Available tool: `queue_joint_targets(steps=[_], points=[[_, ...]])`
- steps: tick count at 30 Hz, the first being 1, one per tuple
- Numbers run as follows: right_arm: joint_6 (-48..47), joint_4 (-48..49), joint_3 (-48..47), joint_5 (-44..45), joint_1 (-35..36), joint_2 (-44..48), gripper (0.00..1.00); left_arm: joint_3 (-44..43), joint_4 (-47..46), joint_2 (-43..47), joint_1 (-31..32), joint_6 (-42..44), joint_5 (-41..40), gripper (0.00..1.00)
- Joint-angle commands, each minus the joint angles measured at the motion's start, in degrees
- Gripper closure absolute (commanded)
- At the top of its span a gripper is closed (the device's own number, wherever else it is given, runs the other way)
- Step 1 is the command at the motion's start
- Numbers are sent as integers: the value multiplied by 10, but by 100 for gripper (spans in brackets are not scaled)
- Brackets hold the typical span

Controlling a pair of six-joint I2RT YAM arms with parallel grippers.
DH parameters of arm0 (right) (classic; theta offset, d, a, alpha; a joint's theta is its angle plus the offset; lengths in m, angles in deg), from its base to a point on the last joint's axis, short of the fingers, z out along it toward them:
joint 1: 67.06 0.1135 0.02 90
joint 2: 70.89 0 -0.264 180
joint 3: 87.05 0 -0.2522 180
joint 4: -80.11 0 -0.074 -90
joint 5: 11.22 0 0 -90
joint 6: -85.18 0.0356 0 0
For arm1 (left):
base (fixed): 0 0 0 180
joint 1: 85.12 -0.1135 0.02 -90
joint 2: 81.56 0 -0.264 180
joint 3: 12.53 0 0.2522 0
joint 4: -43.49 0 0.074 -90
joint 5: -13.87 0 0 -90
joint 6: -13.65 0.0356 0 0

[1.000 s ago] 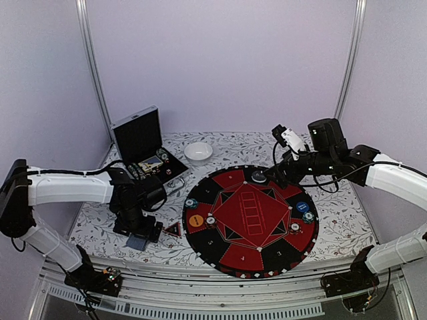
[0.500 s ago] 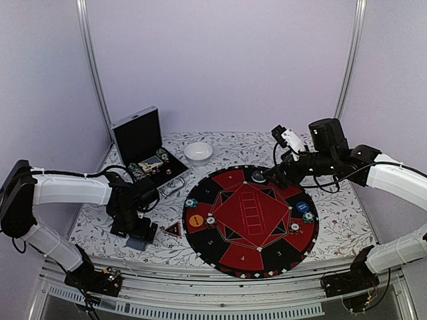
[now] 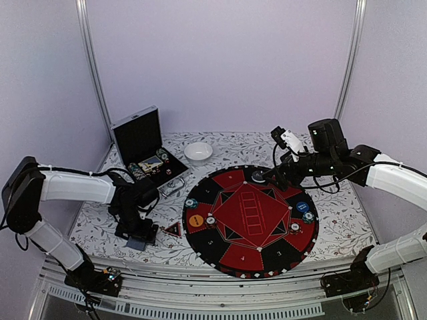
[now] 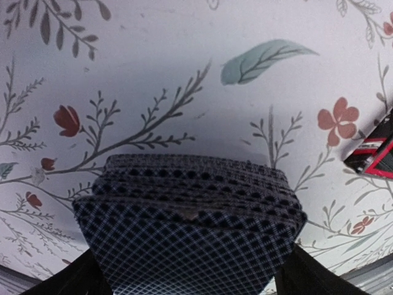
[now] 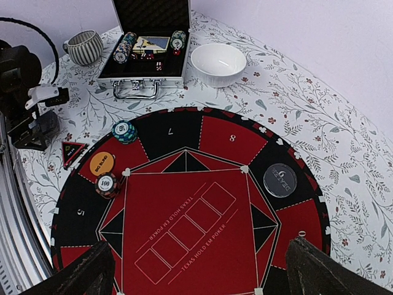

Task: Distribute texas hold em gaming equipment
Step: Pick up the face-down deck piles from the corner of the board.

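A deck of playing cards (image 4: pixel 190 227) with grey-blue cross-hatched backs lies on the flowered cloth left of the mat (image 3: pixel 136 243). My left gripper (image 4: pixel 196 275) is low over it, open, one finger at each side edge, with a sliver of cloth showing beside the right finger; in the top view the left gripper (image 3: pixel 137 233) covers most of the deck. My right gripper (image 5: pixel 206 276) hangs open and empty above the red-and-black mat (image 5: pixel 184 221). On the mat lie a teal chip stack (image 5: pixel 124 131), an orange button (image 5: pixel 102 163), a red-black chip (image 5: pixel 107 184), a grey dealer disc (image 5: pixel 280 180) and a blue button (image 3: pixel 302 207).
The open silver case (image 5: pixel 147 46) with more chips stands behind the mat's left side, a white bowl (image 5: pixel 218 63) to its right and a striped cup (image 5: pixel 85 47) to its left. A small red-and-black triangle (image 4: pixel 374 153) lies between deck and mat.
The left wrist has shifted slightly left and settled over the deck, its fingers drawing in a little. The right arm has not moved.
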Motion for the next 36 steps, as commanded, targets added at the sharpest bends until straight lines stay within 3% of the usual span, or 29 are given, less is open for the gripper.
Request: queue_joint_targets(steps=[1, 4, 16, 26, 32, 36], points=[[-3, -5, -12, -6, -3, -2, 1, 19, 15, 15, -3, 10, 32, 13], [-3, -5, -13, -6, -3, -4, 1, 19, 6, 19, 4, 18, 45, 19], [-7, -8, -15, -9, -3, -3, 1, 6, -2, -3, 5, 10, 4, 23], [-8, -9, -16, -9, -3, -1, 1, 3, -6, -1, 4, 17, 9, 49], [-4, -10, -21, -22, -3, -3, 1, -31, 26, 14, 22, 33, -6, 51], [22, -4, -34, -54, -4, -5, 1, -98, 62, 13, 73, 66, -32, 52]])
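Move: The face-down deck is already between the left gripper's downward-pointing fingers, its middle about 1 cm back and at roughly their height. From this hand the red-and-black triangle lies about 12 cm right and 2 cm ahead, the orange big blind disc some 20 cm right and 5 cm ahead, and the blue chip stack 19 cm right and 12 cm ahead. From the right gripper, the deck is some 50 cm left, 12 cm back and 22 cm below. Draw the left gripper back about 1 cm, low over the deck, and close its wide-open fingers in two stages until they pinch the deck by its left and right sides. Keep the fingers pointing down, then raise the deck about 1.5 cm, easing right a centimetre towards the triangle with a slight clockwise turn. ##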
